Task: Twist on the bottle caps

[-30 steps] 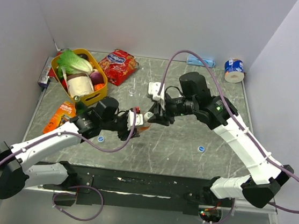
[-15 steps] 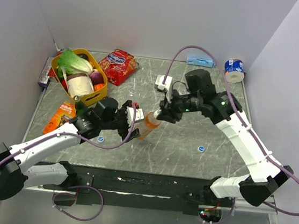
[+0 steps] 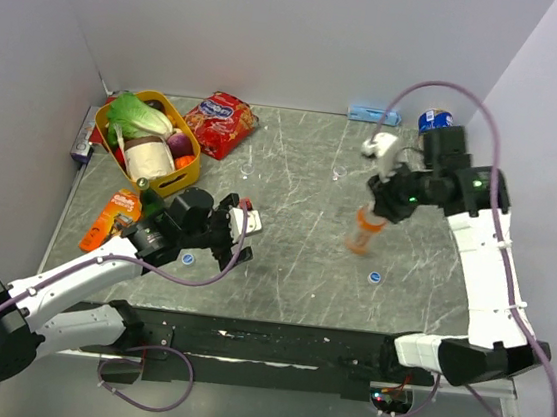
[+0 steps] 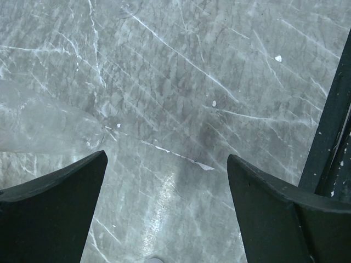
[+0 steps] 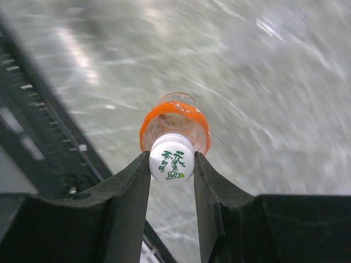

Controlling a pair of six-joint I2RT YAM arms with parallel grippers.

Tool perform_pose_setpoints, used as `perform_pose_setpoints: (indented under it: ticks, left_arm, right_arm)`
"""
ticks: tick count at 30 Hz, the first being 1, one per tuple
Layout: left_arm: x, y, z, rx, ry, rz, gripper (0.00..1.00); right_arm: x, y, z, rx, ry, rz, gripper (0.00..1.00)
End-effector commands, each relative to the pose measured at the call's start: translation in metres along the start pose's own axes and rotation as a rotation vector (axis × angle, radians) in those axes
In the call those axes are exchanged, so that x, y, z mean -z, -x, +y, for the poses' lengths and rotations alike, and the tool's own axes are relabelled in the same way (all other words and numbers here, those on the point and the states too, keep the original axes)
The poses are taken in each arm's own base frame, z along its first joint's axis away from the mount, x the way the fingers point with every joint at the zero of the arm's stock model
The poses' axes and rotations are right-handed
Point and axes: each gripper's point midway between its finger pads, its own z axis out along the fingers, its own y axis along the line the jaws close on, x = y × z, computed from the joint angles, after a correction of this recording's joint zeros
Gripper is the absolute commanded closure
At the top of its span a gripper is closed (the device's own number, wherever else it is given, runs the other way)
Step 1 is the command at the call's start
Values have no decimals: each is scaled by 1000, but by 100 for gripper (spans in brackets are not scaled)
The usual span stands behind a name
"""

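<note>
The small bottle of orange drink [image 5: 175,121] hangs upright from my right gripper [image 5: 171,159], which is shut on its whitish cap [image 5: 171,159] with green print. In the top view this bottle [image 3: 360,236] is right of the table's middle, under the right gripper [image 3: 372,211], its base well above the tabletop. My left gripper [image 3: 243,235] stands open over bare table at the left of centre, nothing between its fingers [image 4: 55,186]. Two blue caps lie loose on the table, one [image 3: 186,257] near the left arm and the other [image 3: 374,277] in front of the orange bottle.
A yellow basket [image 3: 190,175] of vegetables stands at the back left, with a red snack bag [image 3: 220,121] beside it. An orange packet [image 3: 111,218] lies at the left edge. A blue-and-white tape roll [image 3: 437,126] sits in the back right corner.
My left gripper opened and let go of the orange bottle, then drew back a little. The right arm carried the bottle by its cap from the centre to the right.
</note>
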Motion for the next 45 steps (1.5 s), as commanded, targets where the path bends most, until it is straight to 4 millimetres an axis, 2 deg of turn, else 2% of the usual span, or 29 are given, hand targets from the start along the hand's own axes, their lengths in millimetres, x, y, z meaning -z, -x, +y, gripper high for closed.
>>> perform_pose_setpoints:
  ticks: [1,2,3,7,8,10,14,20,27,33,36,37,45]
  left_arm:
    - [0,28,2,4,-9,-80,4]
    - [0,30,3,11,-7,-86,4]
    - [0,32,4,15,-3,-87,4]
    - [-1,32,3,25,-8,-89,4]
    - [-1,32,3,30,-8,-89,4]
    - [0,31,3,41,-11,-85,4]
    - [2,28,7,55,-3,-78,4]
    - [3,28,14,75,4,-81,4]
    - [3,29,20,76,18,-83,4]
    - [2,28,21,78,16,-81,4]
    - [2,28,22,77,20,-82,4]
    - [3,28,23,78,21,-82,4]
    - [3,27,24,76,23,-80,4]
  right_arm:
    - [27,-39,-54,-135,-181,84,100]
    - [27,-42,-66,-168,-212,81,100]
    - [25,-44,-87,-193,-257,69,100]
    - [14,-51,-133,-257,-347,47,100]
    - [7,-54,-143,-292,-346,46,100]
    - [8,-52,-163,-326,-381,7,100]
    - [-1,-55,-189,-392,-403,-36,100]
    - [-18,-62,-201,-435,-399,-29,98]
    - [-29,-68,-202,-457,-382,-14,91]
    - [-35,-75,-205,-476,-377,12,81]
    - [-36,-75,-207,-482,-380,12,73]
    - [-36,-76,-207,-487,-382,13,68]
    - [-39,-79,-211,-502,-394,27,58]
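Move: The capped orange bottle hangs from the right hand. The open patch of table it is taken to lies about 15 cm ahead, 14 cm to the right and 29 cm below. A clear bottle stands some 18 cm ahead and 4 cm left of the hand, a loose blue cap 2 cm back and 11 cm right, the paper roll 40 cm ahead and 24 cm right. From the left hand, that patch is roughly 17 cm ahead, 42 cm right, 16 cm down. Still pinching the orange bottle by its capped top, the right hand sweeps it rightward and then forward, about 15 cm each way, past the clear bottle to the open table short of the paper roll. It sinks some 7 cm on the way and swings about 35 degrees clockwise, slowing to a gentle final lowering with the fingers kept shut on the cap. ##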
